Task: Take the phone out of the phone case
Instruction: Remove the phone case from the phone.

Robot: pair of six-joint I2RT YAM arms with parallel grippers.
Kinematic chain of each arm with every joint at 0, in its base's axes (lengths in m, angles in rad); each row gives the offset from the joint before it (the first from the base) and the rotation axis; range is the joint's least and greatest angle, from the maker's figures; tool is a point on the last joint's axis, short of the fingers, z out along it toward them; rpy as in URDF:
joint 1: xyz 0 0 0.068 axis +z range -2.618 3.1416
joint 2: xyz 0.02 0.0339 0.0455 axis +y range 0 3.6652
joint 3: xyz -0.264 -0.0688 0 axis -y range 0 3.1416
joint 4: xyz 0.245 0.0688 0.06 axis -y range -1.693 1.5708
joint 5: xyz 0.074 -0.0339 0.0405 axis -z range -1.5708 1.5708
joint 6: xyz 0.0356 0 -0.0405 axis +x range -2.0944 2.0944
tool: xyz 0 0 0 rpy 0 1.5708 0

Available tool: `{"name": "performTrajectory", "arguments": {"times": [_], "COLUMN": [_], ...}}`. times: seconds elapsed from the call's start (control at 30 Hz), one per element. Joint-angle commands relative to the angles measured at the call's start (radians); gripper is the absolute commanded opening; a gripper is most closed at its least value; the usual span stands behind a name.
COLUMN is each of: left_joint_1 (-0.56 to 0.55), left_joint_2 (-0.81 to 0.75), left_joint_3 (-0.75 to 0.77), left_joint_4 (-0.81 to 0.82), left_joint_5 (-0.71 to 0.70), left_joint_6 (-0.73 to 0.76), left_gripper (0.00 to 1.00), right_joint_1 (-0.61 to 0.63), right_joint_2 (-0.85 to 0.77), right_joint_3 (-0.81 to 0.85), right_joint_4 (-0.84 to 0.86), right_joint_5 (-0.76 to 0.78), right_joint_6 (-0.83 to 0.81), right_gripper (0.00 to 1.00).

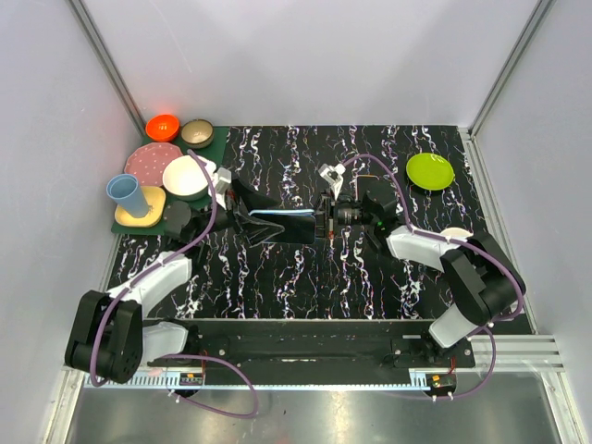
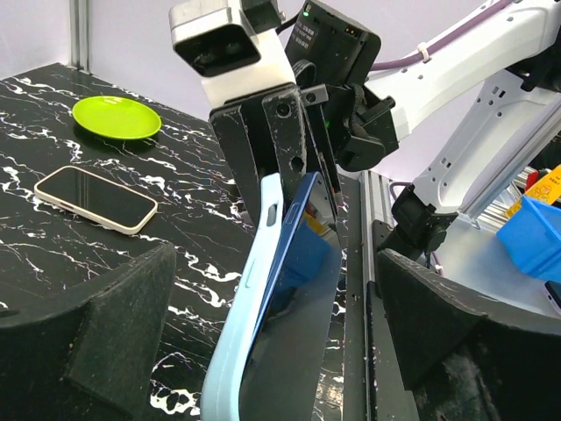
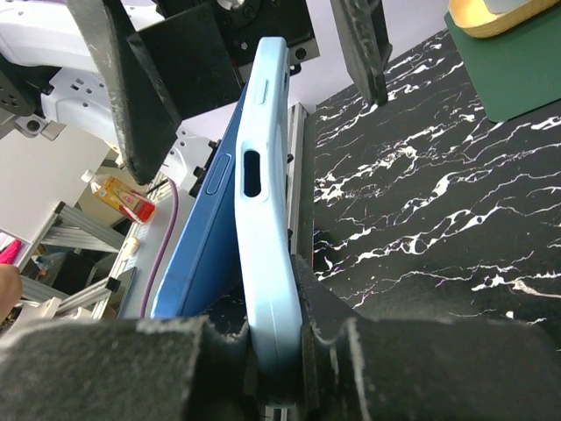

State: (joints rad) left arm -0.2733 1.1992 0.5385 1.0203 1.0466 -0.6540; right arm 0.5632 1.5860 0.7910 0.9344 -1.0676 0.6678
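A light blue phone case [image 3: 267, 219] stands on edge above the table, and my right gripper [image 3: 273, 333] is shut on its end. The dark blue phone [image 3: 206, 237] leans out of the case on one side, its far edge apart from the case. From the left wrist view the case [image 2: 250, 289] and the phone [image 2: 302, 281] run up the middle between my left gripper's [image 2: 272, 351] wide-open pads, touching neither. From above, the left gripper [image 1: 248, 217] and the right gripper [image 1: 322, 222] face each other across the phone and case [image 1: 282, 222].
Dishes crowd the back left: an orange bowl [image 1: 163, 127], a brown bowl [image 1: 197, 133], a pink plate [image 1: 148, 162], a white bowl [image 1: 185, 176] and a blue cup [image 1: 127, 194]. A green plate [image 1: 430, 171] lies back right. A cream-cased phone [image 2: 96, 199] lies flat on the table.
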Motion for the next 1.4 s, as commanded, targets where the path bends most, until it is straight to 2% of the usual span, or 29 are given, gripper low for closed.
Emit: {"name": "performTrajectory", "arguments": {"times": [0.0,0.23,0.47,1.07,1.2,1.37], "left_joint_1": [0.017,0.048,0.069,0.071,0.071,0.071], "left_joint_2": [-0.03,-0.047,-0.09,-0.227,-0.23,-0.221], "left_joint_3": [0.026,0.031,0.037,0.109,0.156,0.25], "left_joint_4": [0.064,0.005,-0.12,-0.313,-0.396,-0.597], "left_joint_5": [-0.031,-0.069,-0.14,-0.165,-0.137,-0.115], "left_joint_6": [0.025,0.065,0.183,0.385,0.465,0.612], "left_gripper": [0.99,0.99,0.99,0.99,0.99,0.99], "right_joint_1": [0.012,0.012,0.014,0.014,0.012,0.014], "right_joint_2": [-0.008,-0.001,0.003,0.011,0.012,0.022], "right_joint_3": [0.051,0.062,0.079,0.103,0.103,0.106], "right_joint_4": [0.027,-0.019,-0.103,-0.197,-0.203,-0.223], "right_joint_5": [-0.012,-0.014,0.0,0.02,0.02,0.023], "right_joint_6": [-0.013,-0.03,-0.074,-0.116,-0.122,-0.132], "right_gripper": [0.0,0.0,0.0,0.0,0.0,0.0]}}
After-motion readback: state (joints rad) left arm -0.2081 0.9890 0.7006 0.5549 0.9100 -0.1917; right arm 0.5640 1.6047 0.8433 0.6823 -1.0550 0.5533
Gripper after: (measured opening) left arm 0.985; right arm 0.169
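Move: The phone, hanging partly out of its light-blue case, has its middle roughly 4 cm to the right of the open left hand, 2 cm back and 2 cm below, its free end between the fingers. For the right hand, which grips the other end, that middle is about 8 cm to the left and 1 cm back. From the right hand, the beige-framed phone on the table lies some 18 cm right, 13 cm ahead and 22 cm below. The white plate is about 30 cm left of the left hand, 19 cm ahead and 25 cm below. The phone and case stay pinched in the right gripper, lowered about 2.5 cm as that wrist dips slightly. The left hand backs off them with fingers still wide open: first forward and left, then mostly up, some 5 cm in all upward and 3 cm each of the others, its fingertips tipping up and swinging forward. ##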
